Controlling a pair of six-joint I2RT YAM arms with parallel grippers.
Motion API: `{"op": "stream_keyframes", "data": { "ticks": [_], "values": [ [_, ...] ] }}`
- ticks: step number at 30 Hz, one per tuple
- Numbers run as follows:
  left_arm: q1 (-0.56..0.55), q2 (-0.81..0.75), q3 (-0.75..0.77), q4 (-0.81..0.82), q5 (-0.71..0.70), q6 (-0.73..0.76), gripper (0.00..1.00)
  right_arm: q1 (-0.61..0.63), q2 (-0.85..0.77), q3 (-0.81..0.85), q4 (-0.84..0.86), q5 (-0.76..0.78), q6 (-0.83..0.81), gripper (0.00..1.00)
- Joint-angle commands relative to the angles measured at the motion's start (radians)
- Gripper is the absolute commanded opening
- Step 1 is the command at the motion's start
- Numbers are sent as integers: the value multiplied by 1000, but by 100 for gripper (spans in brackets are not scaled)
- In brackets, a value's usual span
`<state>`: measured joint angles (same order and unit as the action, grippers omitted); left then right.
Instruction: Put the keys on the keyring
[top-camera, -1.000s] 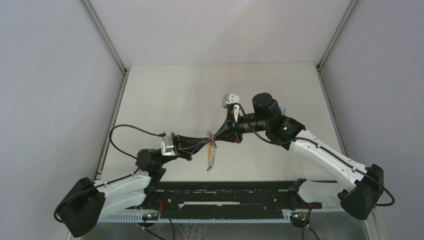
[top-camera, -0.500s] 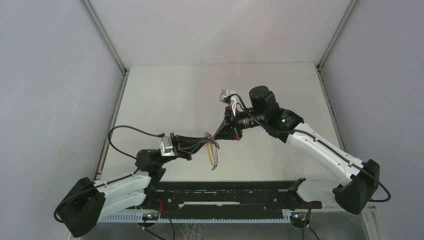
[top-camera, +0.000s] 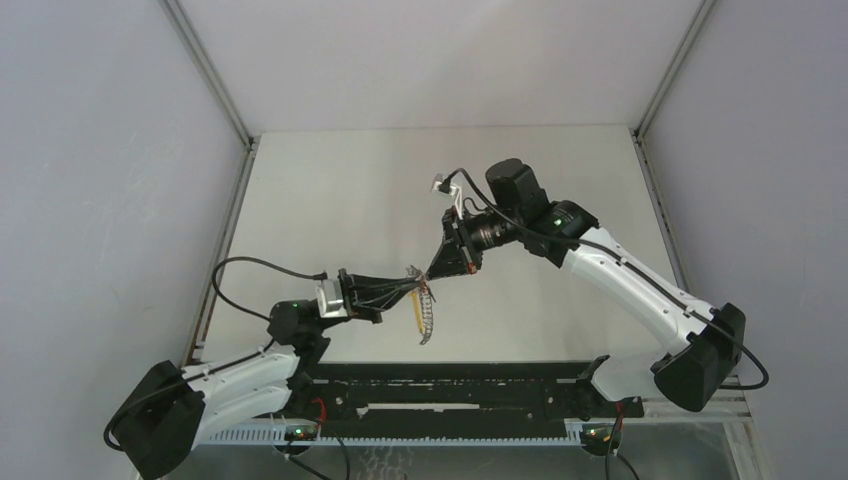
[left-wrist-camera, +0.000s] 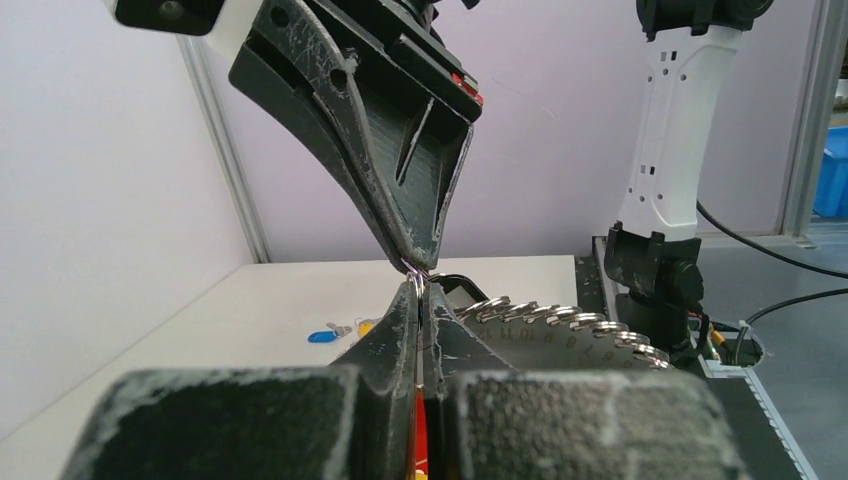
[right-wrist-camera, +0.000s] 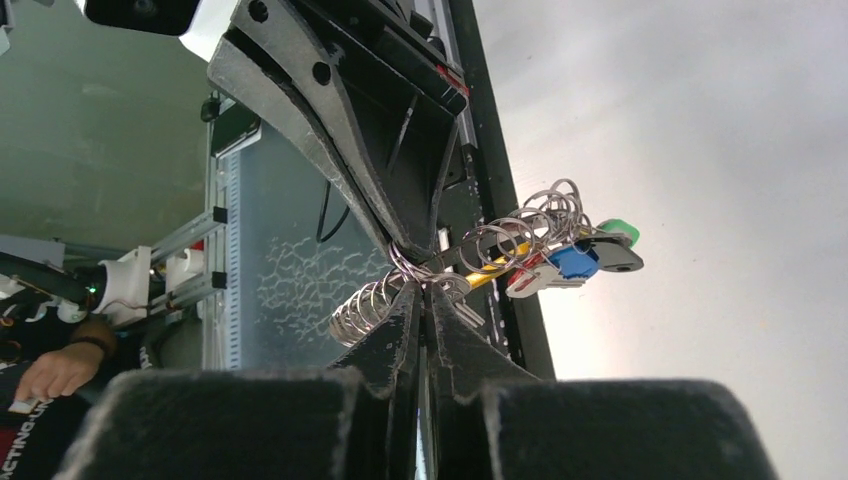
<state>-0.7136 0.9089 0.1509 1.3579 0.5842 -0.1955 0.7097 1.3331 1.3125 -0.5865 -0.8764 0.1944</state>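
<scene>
My left gripper (top-camera: 414, 281) is shut on the keyring (top-camera: 425, 316), a chain of thin metal rings with a yellow section that hangs below it above the table. In the left wrist view a red piece (left-wrist-camera: 418, 440) sits between its shut fingers and the rings (left-wrist-camera: 560, 318) run off to the right. My right gripper (top-camera: 432, 274) meets it tip to tip from the upper right. In the right wrist view its fingers (right-wrist-camera: 400, 330) are shut on the thin metal rings (right-wrist-camera: 500, 240). Red, blue, green and black pieces (right-wrist-camera: 575, 262) hang there.
Two loose keys, one with a blue head (left-wrist-camera: 322, 336) and one with a yellow head (left-wrist-camera: 365, 326), lie on the white table (top-camera: 340, 200) beyond the grippers. Grey walls close in the left, right and back. The black rail (top-camera: 450, 385) runs along the near edge.
My right arm has swung its wrist left and turned it, its tip staying at the left gripper's tip. The hanging chain has swayed slightly. The left arm has barely moved.
</scene>
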Motion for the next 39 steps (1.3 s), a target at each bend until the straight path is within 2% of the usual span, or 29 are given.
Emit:
{"op": "stream_keyframes", "data": {
  "ticks": [1, 20, 30, 33, 34, 39],
  "values": [
    [-10, -37, -9, 73, 5, 29, 0, -9, 22, 55, -57, 27, 23, 0],
    [-14, -68, -42, 73, -69, 50, 0, 33, 91, 145, -276, 128, -66, 0],
    [-15, -87, -45, 73, -81, 43, 0, 57, 95, 130, -278, 155, -102, 0],
    [-15, -81, -51, 75, -80, 42, 0, 45, 26, 108, -215, 142, -125, 0],
    [-15, -79, -51, 75, -80, 43, 0, 36, -7, 90, -178, 139, -135, 2],
    [-15, -76, -48, 75, -70, 38, 0, 20, -176, -49, 66, 132, -160, 27]
  ]
}}
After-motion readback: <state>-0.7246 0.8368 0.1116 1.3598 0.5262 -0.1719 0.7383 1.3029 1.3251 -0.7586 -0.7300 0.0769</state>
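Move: The keyring's wire is already between the two hands' tips: about 1 cm to the left of the right hand point, level with it and at its height, and some 1 cm to the right of the left hand point, a centimetre above. From the right hand, the black key tag hangs roughly 2 cm back, straight below by 2 cm, and the middle of the coiled band about 5 cm back, 1 cm left and 4 cm lower. The keyring's wire stays pinched in the left fingers while the right hand, tips still shut at it, works down past it some 3.5 cm, its fingers tipping about 15 degrees more steeply downward. The left hand sinks a centimetre, then rises nearly 2 cm and edges left; last, the right hand comes free, lifting and drawing right over a centimetre each as its fingers part slightly. ##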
